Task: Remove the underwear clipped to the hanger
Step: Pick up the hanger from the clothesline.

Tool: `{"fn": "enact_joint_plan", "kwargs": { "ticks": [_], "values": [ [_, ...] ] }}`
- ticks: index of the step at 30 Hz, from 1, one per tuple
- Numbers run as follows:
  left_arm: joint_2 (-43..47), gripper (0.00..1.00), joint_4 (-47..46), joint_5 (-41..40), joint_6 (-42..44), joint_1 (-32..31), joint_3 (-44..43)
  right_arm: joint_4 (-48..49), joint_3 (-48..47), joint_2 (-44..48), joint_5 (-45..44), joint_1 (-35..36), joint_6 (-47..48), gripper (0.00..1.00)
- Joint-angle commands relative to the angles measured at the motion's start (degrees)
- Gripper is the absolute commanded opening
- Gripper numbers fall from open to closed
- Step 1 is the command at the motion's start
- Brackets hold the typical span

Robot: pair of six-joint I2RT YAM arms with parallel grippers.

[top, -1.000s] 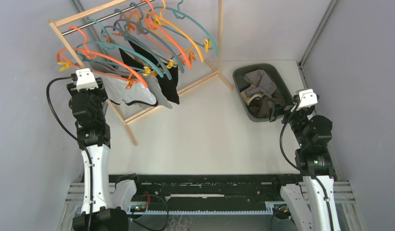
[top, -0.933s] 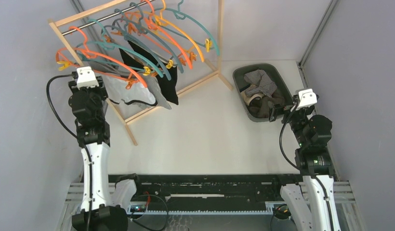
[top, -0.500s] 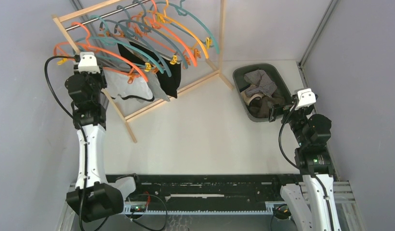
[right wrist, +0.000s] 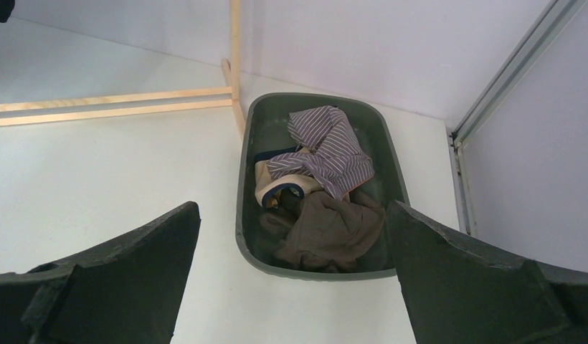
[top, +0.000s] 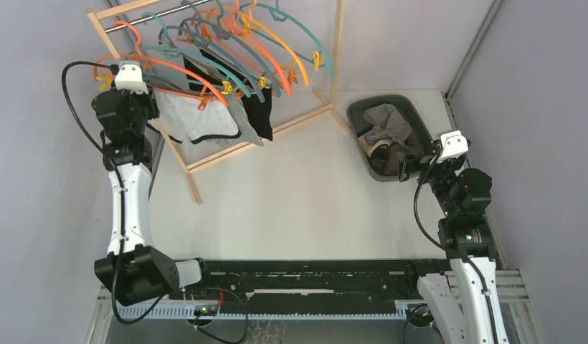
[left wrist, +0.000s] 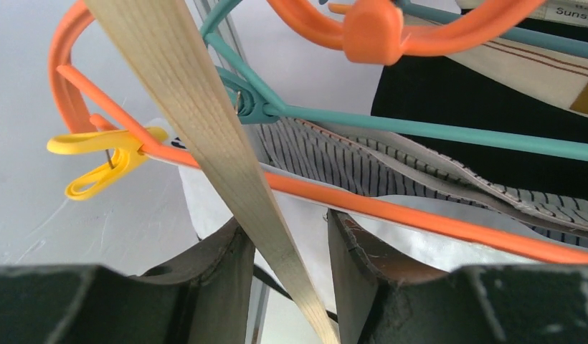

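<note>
The underwear hangs clipped on hangers on a wooden rack: a white pair with black trim (top: 194,122), a grey pair (top: 241,123) and a black pair (top: 259,115). An orange hanger (top: 183,75) carries the white pair (left wrist: 434,215), with a yellow clip (left wrist: 105,154) at its left end. My left gripper (top: 149,115) (left wrist: 285,222) sits at the rack's left wooden post (left wrist: 205,122). The post runs slantwise between the two fingers and touches only the left one. My right gripper (top: 409,163) (right wrist: 292,206) hangs wide open with nothing in it, over the near end of the bin.
A dark green bin (top: 363,107) (right wrist: 242,215) at the back right holds a striped shirt (right wrist: 327,147) and a brown cloth (right wrist: 334,233). Several teal, orange and yellow hangers crowd the rail. The rack's floor bars (top: 234,147) cross the table. Grey walls stand close on both sides.
My left arm has stretched forward and its jaws have narrowed around the post. The whole rack has shifted toward the back, and the hangers and cloth swung with it. The right arm has not moved.
</note>
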State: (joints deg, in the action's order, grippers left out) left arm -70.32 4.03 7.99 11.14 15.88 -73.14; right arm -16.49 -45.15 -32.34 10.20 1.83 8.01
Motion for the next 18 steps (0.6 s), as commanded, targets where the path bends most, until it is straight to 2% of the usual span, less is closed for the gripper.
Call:
{"fn": "enact_joint_plan", "kwargs": {
  "ticks": [1,4,10,13,18],
  "values": [
    [-1.3,0.45,-3.0,7.7,-2.9,-0.9,-7.6,1.4,0.0,-0.2,0.7,0.2,0.8,1.00],
    [1.5,0.49,-2.2,5.9,-3.6,-0.9,-5.9,1.4,-0.1,-0.2,0.9,0.2,0.8,1.00],
    [13.8,0.64,3.0,0.2,-4.5,-1.0,0.3,1.2,0.0,-0.1,1.7,0.3,0.9,1.00],
    [17.6,0.71,8.3,0.2,-5.8,-2.1,-0.3,1.1,-0.1,-0.3,1.8,0.4,0.9,1.00],
    [19.9,0.75,17.5,-2.1,-9.9,-8.5,-5.7,1.1,-0.1,-0.3,1.8,0.5,1.0,1.00]
  ]
}}
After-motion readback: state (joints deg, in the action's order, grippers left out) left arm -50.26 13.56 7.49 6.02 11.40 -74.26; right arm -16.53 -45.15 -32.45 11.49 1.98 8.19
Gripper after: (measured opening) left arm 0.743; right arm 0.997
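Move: The left hand is at the rack's left front post, which crosses right at its fingertips, about 1 cm ahead. Beyond it hangs the front orange hanger, its middle some 6 cm ahead, 5 cm to the right and 6 cm up; its yellow clip is about 8 cm ahead and 11 cm left, 3 cm up, and the white underwear about 5 cm ahead, 8 cm right and 6 cm lower. From the right hand, the hanger is roughly 75 cm left, 20 cm ahead and 13 cm higher. After a last nudge of barely 1 cm forward against the rack's post, the left hand comes free of it and draws quickly back, away from the post and the orange hanger, gaining speed and ending about 11 cm back, 9 cm higher and 6 cm farther left. On the way the fingers open from about half to three quarters, touching nothing at the end, and the wrist tips them up by some 10 degrees, with the post and the hanger still in front of them. ##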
